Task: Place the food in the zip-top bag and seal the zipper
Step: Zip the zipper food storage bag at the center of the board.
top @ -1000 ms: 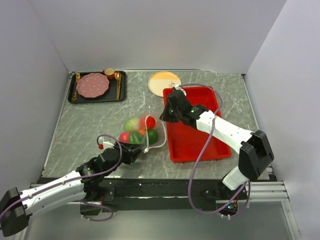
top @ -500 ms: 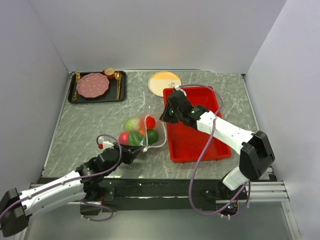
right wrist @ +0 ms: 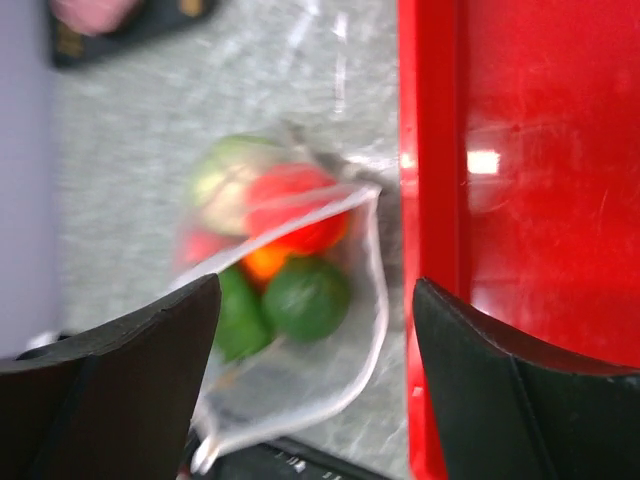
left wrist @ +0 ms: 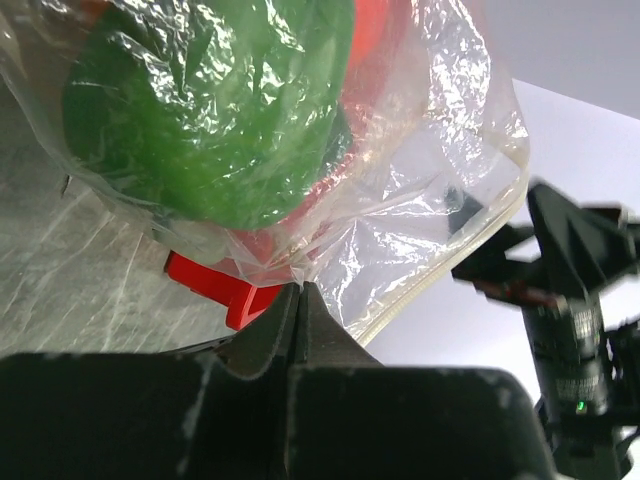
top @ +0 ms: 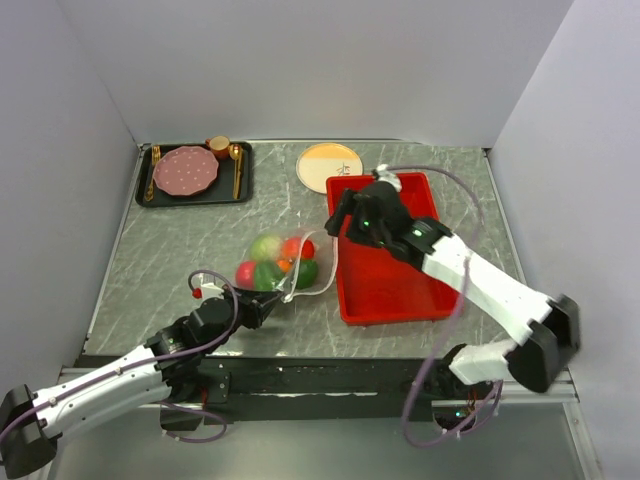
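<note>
The zip-top bag [top: 290, 268] lies on the marble table just left of the red tray [top: 395, 285], with several round food pieces [top: 268, 262] inside: red, orange, light green and dark green. My left gripper [top: 274, 301] is shut on the bag's near corner, pinching thin film [left wrist: 298, 284] below a big green piece [left wrist: 200, 110]. The pale zipper [right wrist: 375, 290] curves along the bag's tray-side edge. My right gripper [top: 340, 222] hangs open above that edge and the tray rim, its jaws wide apart [right wrist: 318, 288] and holding nothing.
A black tray [top: 148, 190] at the back left holds a pink plate [top: 184, 170], gold cutlery and a small cup. A round yellow plate [top: 328, 165] sits behind the red tray. White walls close in the table on three sides.
My right gripper has opened, let go of the bag's edge and lifted back toward the tray. My left gripper has closed on the bag's near corner.
</note>
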`<state>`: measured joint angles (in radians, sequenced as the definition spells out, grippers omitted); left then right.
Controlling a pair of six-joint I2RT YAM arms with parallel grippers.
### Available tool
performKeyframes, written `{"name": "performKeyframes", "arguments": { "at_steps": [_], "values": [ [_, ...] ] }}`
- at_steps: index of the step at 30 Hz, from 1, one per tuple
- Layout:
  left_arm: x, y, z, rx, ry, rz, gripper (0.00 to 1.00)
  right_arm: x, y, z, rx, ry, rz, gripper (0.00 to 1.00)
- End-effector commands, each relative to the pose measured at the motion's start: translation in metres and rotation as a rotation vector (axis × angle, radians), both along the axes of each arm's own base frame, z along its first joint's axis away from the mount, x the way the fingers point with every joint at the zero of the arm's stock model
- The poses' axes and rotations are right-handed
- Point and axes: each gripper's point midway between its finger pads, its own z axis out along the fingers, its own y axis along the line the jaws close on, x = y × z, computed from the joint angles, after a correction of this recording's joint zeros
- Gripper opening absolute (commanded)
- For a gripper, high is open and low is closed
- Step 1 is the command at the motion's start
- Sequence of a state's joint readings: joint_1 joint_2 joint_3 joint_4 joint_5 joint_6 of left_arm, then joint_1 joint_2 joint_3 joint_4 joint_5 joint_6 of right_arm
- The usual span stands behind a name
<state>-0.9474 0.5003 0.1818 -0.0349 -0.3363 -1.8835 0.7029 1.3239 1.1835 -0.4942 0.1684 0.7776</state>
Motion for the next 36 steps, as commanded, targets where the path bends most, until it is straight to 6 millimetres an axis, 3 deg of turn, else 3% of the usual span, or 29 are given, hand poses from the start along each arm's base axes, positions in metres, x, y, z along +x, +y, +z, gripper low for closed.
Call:
{"name": "performKeyframes", "arguments": {
  "at_steps": [1, 2, 3, 6, 14, 18, 24, 33, 36],
  "values": [
    [0.004, -0.002, 0.020, -0.018, -0.052, 0.006, 0.01, -0.030, -0.011, 0.013, 0.149, -0.001, -0.025, 0.81],
    [0.005, -0.003, 0.023, -0.009, -0.061, 0.002, 0.01, -0.039, -0.012, 0.019, 0.191, -0.008, -0.014, 0.80],
    [0.005, -0.004, 0.023, -0.002, -0.062, -0.003, 0.01, -0.048, -0.014, 0.004, 0.196, 0.023, -0.013, 0.79],
    [0.005, -0.007, 0.024, 0.017, -0.069, -0.015, 0.01, -0.070, -0.004, -0.001, 0.289, 0.062, 0.026, 0.76],
    [0.005, -0.015, 0.029, 0.046, -0.096, -0.052, 0.01, -0.125, 0.057, -0.010, 0.368, 0.167, 0.175, 0.69],
    [0.004, -0.019, 0.029, 0.061, -0.102, -0.073, 0.01, -0.139, 0.079, -0.012, 0.389, 0.186, 0.197, 0.64],
    [-0.001, -0.022, 0.023, 0.070, -0.096, -0.106, 0.01, -0.149, 0.101, -0.024, 0.391, 0.249, 0.223, 0.57],
    [-0.003, -0.022, 0.019, 0.065, -0.096, -0.118, 0.01, -0.141, 0.107, -0.032, 0.399, 0.249, 0.186, 0.52],
    [-0.003, -0.023, 0.019, 0.065, -0.095, -0.123, 0.01, -0.142, 0.110, -0.037, 0.387, 0.265, 0.187, 0.44]
  ]
}}
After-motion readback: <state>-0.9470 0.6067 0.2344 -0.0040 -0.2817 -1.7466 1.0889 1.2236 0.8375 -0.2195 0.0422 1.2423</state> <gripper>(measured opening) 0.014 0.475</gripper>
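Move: The right hand, open and empty, is over the tray's left edge; the bag's near zipper corner lies about 15 cm back, 13 cm to its left and 8 cm lower. The avocado in the bag is some 8 cm back, 9 cm left and 15 cm below, the tomato about 3 cm back, 10 cm left and 13 cm below, and the red tray's middle 13 cm right, 2 cm back and 18 cm below. The left hand already pinches that zipper corner at its fingertips. The right hand draws back about 15 cm, first lifting and edging right a little, then swinging some 10 cm to the left and sinking to about 5 cm below its start, around the open mouth of the bag to the near zipper corner beside the left gripper. On the way it tips down and rolls its left side up by nearly 20 degrees each and turns a little counter-clockwise, narrowing its wide-open fingers to about half, while the left hand keeps its pinch on the corner and eases about 1.5 cm to the right. ##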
